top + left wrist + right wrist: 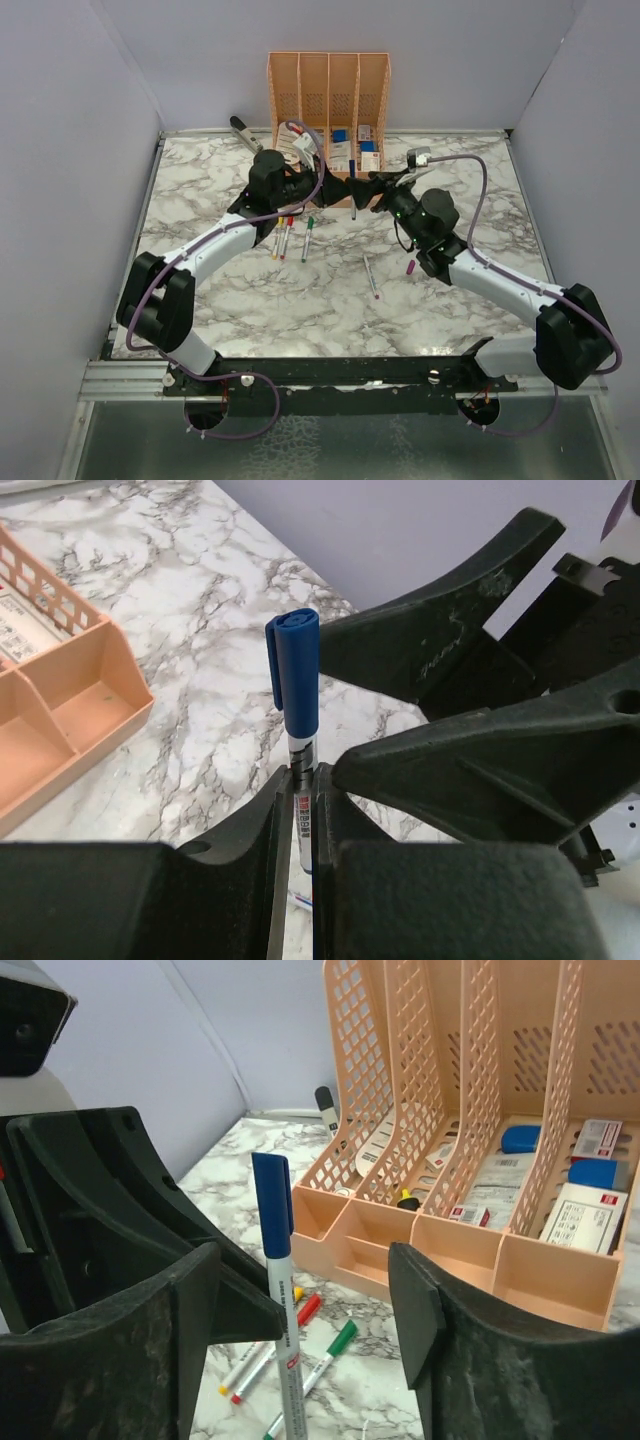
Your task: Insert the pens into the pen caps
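Observation:
My left gripper [300, 800] is shut on the grey-white barrel of a pen [303, 815]. The pen stands upright in the air with the blue cap [297, 670] on its top end. My right gripper [305, 1300] is open, with a finger on each side of that capped pen [272, 1220] and touching neither it nor the cap. Both grippers meet in front of the organizer, left [338, 188] and right [362, 190]. Three capped pens lie on the marble: yellow [277, 240], red [287, 238] and green [308, 238]. Another pen [371, 277] lies bare, with the magenta cap [410, 267] to its right.
The orange organizer [330, 90] stands at the back centre, with boxes in its rear compartments. A thick black-capped marker lies to its left. White walls close in both sides and the back of the marble table [200, 180].

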Action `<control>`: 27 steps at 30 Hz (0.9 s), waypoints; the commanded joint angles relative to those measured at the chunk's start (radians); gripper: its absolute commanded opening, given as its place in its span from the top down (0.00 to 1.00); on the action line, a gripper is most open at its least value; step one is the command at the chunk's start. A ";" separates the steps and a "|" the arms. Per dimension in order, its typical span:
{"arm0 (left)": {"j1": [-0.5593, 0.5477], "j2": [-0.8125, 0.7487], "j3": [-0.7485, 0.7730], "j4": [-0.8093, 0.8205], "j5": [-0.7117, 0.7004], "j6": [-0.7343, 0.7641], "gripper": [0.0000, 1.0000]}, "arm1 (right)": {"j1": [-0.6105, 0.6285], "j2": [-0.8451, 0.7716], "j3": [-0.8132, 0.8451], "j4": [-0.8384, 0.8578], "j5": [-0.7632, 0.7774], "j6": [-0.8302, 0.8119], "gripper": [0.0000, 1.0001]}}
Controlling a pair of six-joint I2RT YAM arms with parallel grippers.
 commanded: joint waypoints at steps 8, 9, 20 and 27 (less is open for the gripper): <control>0.008 0.001 0.017 -0.363 -0.141 0.140 1.00 | 0.018 -0.061 0.116 -0.073 0.038 -0.092 0.18; 0.008 0.023 0.035 -0.427 -0.163 0.150 1.00 | 0.018 -0.075 0.119 -0.078 0.047 -0.098 0.18; 0.002 0.315 0.289 -0.805 -0.378 0.174 1.00 | 0.018 -0.204 0.095 -0.293 0.415 -0.079 0.21; -0.004 0.363 0.321 -0.883 -0.474 0.166 1.00 | 0.018 -0.263 0.057 -0.419 0.498 -0.066 0.21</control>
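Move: The left hand holds the capped blue pen. Its bare spot on the table, just right of the green pen, lies roughly 26 cm below that hand, 3 cm ahead and 6 cm left. At the same level, the green pen is 3 cm ahead and 10 cm left of the left hand, the red pen 3 cm ahead and 14 cm left. From the right hand, the magenta cap lies some 14 cm right, 5 cm back and 27 cm below; the uncapped pen is 5 cm right, 8 cm back. Bring the left gripper down about 20 cm, drifting left and a little forward, towards the bare spot beside the green pen; keep the blue pen pinched and tip the fingers from level to pointing steeply down. Open the right fingers wider around the freed cap, lift, then swing away to the right, turning clockwise and sinking slightly. ##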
